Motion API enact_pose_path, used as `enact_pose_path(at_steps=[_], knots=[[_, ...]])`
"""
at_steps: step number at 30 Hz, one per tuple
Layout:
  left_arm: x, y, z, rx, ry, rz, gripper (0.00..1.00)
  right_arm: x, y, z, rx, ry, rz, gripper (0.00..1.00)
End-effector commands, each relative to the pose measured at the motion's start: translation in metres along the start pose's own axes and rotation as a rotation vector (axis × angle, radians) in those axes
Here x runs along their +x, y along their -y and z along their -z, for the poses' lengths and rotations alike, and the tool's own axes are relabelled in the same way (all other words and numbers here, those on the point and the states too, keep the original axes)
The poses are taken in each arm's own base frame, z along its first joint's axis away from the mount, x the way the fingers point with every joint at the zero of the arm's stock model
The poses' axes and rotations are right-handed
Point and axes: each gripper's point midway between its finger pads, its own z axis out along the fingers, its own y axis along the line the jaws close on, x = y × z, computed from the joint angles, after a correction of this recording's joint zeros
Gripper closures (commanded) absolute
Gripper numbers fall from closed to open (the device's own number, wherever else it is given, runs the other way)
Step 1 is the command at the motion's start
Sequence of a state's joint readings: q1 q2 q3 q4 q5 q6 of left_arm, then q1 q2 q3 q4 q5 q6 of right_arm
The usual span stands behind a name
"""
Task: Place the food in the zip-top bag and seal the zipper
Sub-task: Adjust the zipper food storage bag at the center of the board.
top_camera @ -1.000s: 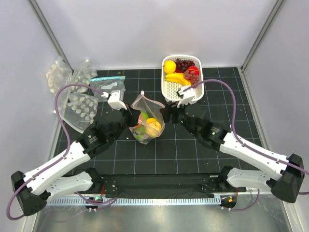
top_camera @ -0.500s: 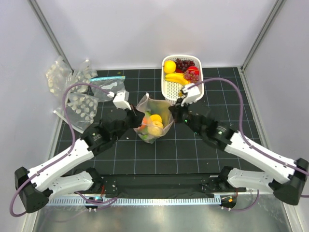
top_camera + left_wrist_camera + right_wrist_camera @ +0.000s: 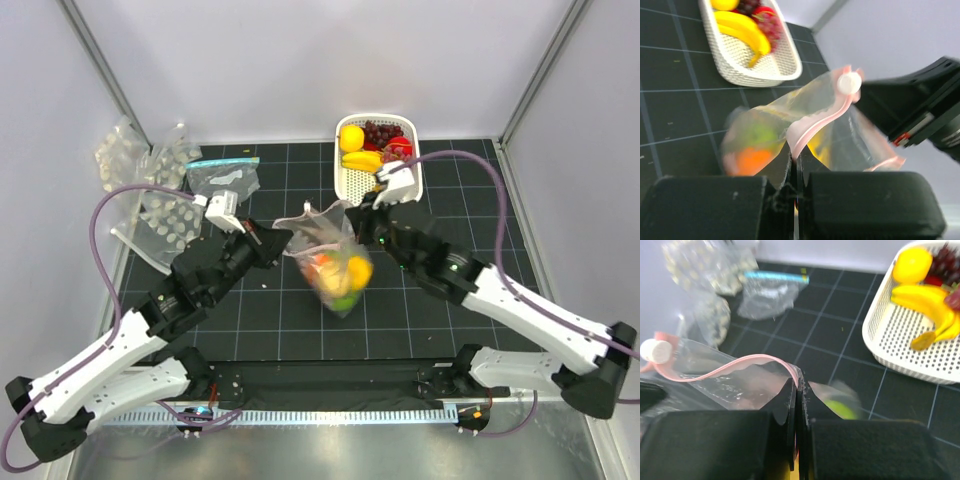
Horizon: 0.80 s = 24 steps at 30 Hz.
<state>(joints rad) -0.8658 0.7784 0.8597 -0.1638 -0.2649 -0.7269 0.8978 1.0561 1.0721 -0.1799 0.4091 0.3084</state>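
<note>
The zip-top bag (image 3: 322, 232) hangs stretched between my two grippers above the mat, its body sagging with the food (image 3: 342, 275) inside: orange, yellow and green pieces, blurred by motion. My left gripper (image 3: 283, 238) is shut on the left end of the mouth. In the left wrist view the pink zipper (image 3: 815, 122) runs out from between that gripper's (image 3: 794, 150) jaws. My right gripper (image 3: 362, 222) is shut on the right end; the right wrist view shows the zipper (image 3: 740, 362) curving away from that gripper (image 3: 797, 385). The mouth gapes between them.
A white basket (image 3: 357, 183) with bananas, grapes and other fruit stands at the back right, close behind my right gripper. At the back left lie several dotted clear bags (image 3: 165, 215) and a flat bag with a teal strip (image 3: 225, 175).
My right gripper closed on the bag's right mouth edge. Both grippers then rose together, lifting the bag, and the bag's filled body swung right and toward the front.
</note>
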Motion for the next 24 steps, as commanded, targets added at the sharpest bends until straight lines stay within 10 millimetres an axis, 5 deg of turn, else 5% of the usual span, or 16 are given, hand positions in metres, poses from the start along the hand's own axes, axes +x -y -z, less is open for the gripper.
enact_pose_path(at_steps=[1, 7, 8, 9, 12, 17, 24], knots=[[-0.018, -0.027, 0.004, -0.144, 0.086, -0.011, 1.00, 0.013, -0.006, -0.010, -0.017, -0.051, 0.024, 0.99], [-0.043, -0.041, 0.024, -0.213, 0.191, -0.056, 1.00, 0.006, 0.003, -0.001, -0.001, 0.020, 0.004, 0.78], [-0.044, -0.042, 0.025, -0.220, 0.194, -0.059, 1.00, 0.005, 0.004, 0.000, -0.001, 0.026, 0.007, 0.70], [-0.042, -0.043, 0.023, -0.225, 0.191, -0.063, 1.00, 0.006, 0.006, 0.000, 0.009, 0.023, 0.011, 0.46], [-0.030, -0.041, 0.010, -0.224, 0.135, -0.086, 1.00, 0.011, 0.009, -0.003, 0.029, 0.004, 0.024, 0.28], [-0.011, -0.041, -0.012, -0.246, 0.044, -0.125, 1.00, 0.013, 0.012, -0.005, 0.051, -0.005, 0.027, 0.25], [-0.012, -0.052, -0.012, -0.298, 0.059, -0.139, 1.00, 0.001, 0.024, 0.006, 0.091, 0.058, 0.004, 0.25]])
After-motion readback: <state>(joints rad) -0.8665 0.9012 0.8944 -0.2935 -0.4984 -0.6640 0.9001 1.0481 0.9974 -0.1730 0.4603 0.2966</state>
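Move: Both hands already pinch the zip-top bag's rim on opposite sides. The fruit inside lies about 11 cm right, 2 cm back and 12 cm below the left hand; from the right hand it is roughly 4 cm left, 7 cm back and 12 cm below. The fruit basket's middle lies some 24 cm ahead, 7 cm right and 22 cm below the right hand. Right hand dips, opening wide to release the rim; left, still gripping, swings left about 5 cm, then sinks. ##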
